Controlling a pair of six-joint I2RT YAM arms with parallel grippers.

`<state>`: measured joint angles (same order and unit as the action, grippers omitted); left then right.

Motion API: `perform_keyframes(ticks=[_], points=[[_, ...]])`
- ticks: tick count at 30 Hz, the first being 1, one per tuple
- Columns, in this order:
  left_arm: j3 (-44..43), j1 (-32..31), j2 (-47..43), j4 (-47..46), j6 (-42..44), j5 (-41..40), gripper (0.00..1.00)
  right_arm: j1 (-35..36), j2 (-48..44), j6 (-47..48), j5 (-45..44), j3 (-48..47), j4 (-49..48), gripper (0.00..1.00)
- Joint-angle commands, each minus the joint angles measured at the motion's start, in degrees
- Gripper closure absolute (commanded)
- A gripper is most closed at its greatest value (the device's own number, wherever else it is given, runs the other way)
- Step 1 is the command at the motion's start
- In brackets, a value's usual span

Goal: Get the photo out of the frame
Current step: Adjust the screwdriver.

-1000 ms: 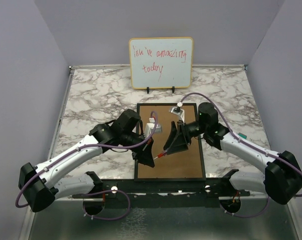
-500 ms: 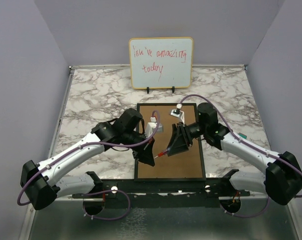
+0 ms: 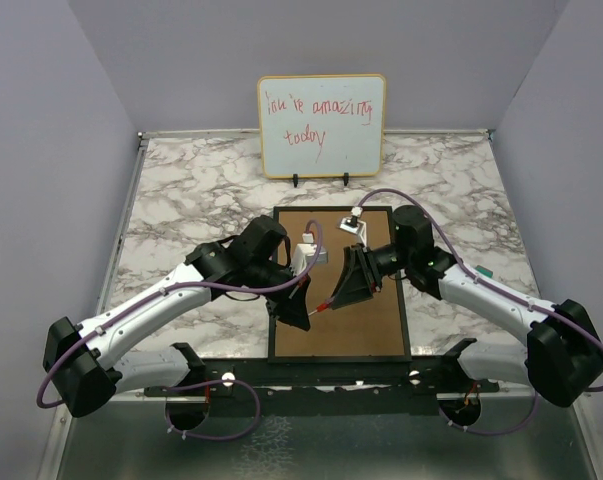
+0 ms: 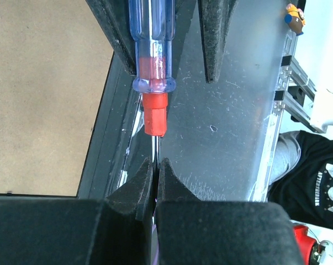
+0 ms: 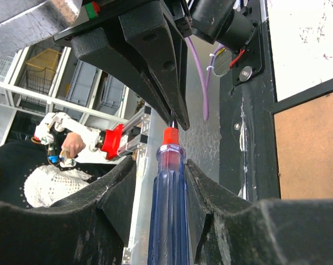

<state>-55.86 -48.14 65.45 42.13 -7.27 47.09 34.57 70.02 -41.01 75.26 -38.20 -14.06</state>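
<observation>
The frame [image 3: 341, 356] lies face down on the table, brown back panel [image 3: 366, 325] up. The photo is hidden under that panel. Over the frame's left part, a screwdriver [image 3: 321, 308] with a blue handle and red collar hangs between my two grippers. My left gripper [image 4: 156, 165] is shut on its thin metal shaft just past the red collar [image 4: 154, 116]. My right gripper [image 5: 160, 165] stands around the blue handle [image 5: 167, 215]: one finger [image 5: 196, 187] touches it, while a narrow gap shows at the other finger [image 5: 122, 187].
A whiteboard [image 3: 322, 125] with red handwriting stands upright at the back, just behind the frame. Marble tabletop [image 3: 181, 190] stretches left and right of the frame. Grey walls close in the sides. A black rail [image 3: 331, 380] runs along the near edge.
My right gripper's jaws have narrowed around the screwdriver's handle. The left arm has shifted slightly, still shut on the shaft. The frame has not moved.
</observation>
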Motion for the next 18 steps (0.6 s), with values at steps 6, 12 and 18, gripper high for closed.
perform_keyframes(ticks=[6, 12, 18], points=[[-0.83, -0.33, 0.38, 0.13, 1.07, -3.05, 1.0, 0.65, -0.94, 2.17, -0.08, 0.93, 2.05, 0.57], [-1.01, -0.29, 0.63, 0.14, 1.15, -3.34, 1.0, 0.63, -0.93, 2.91, -0.12, 0.42, 3.29, 0.76], [-1.1, -0.28, 0.51, 0.0, 0.66, -8.28, 0.77, 0.66, -1.71, 7.08, -4.9, -0.4, 9.49, 0.99]])
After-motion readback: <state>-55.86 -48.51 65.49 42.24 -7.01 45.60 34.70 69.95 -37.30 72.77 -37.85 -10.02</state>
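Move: The screwdriver's blue handle lies between the right hand's half-open fingers, its middle about 2 cm right of that hand, 1 cm ahead and 1 cm below. The picture frame lies back side up beneath, its middle some 9 cm ahead of the right hand, 3 cm right and 18 cm down. From the left hand, shut on the shaft, the handle's middle is roughly 8 cm right, 4 cm ahead and 2 cm up. The screwdriver's handle is closed in on by the right fingers, which narrow by about half from either side until they pinch it, while the right hand sinks about 1 cm onto its line. The left hand stays in place, still pinching the shaft as a steady hold. ##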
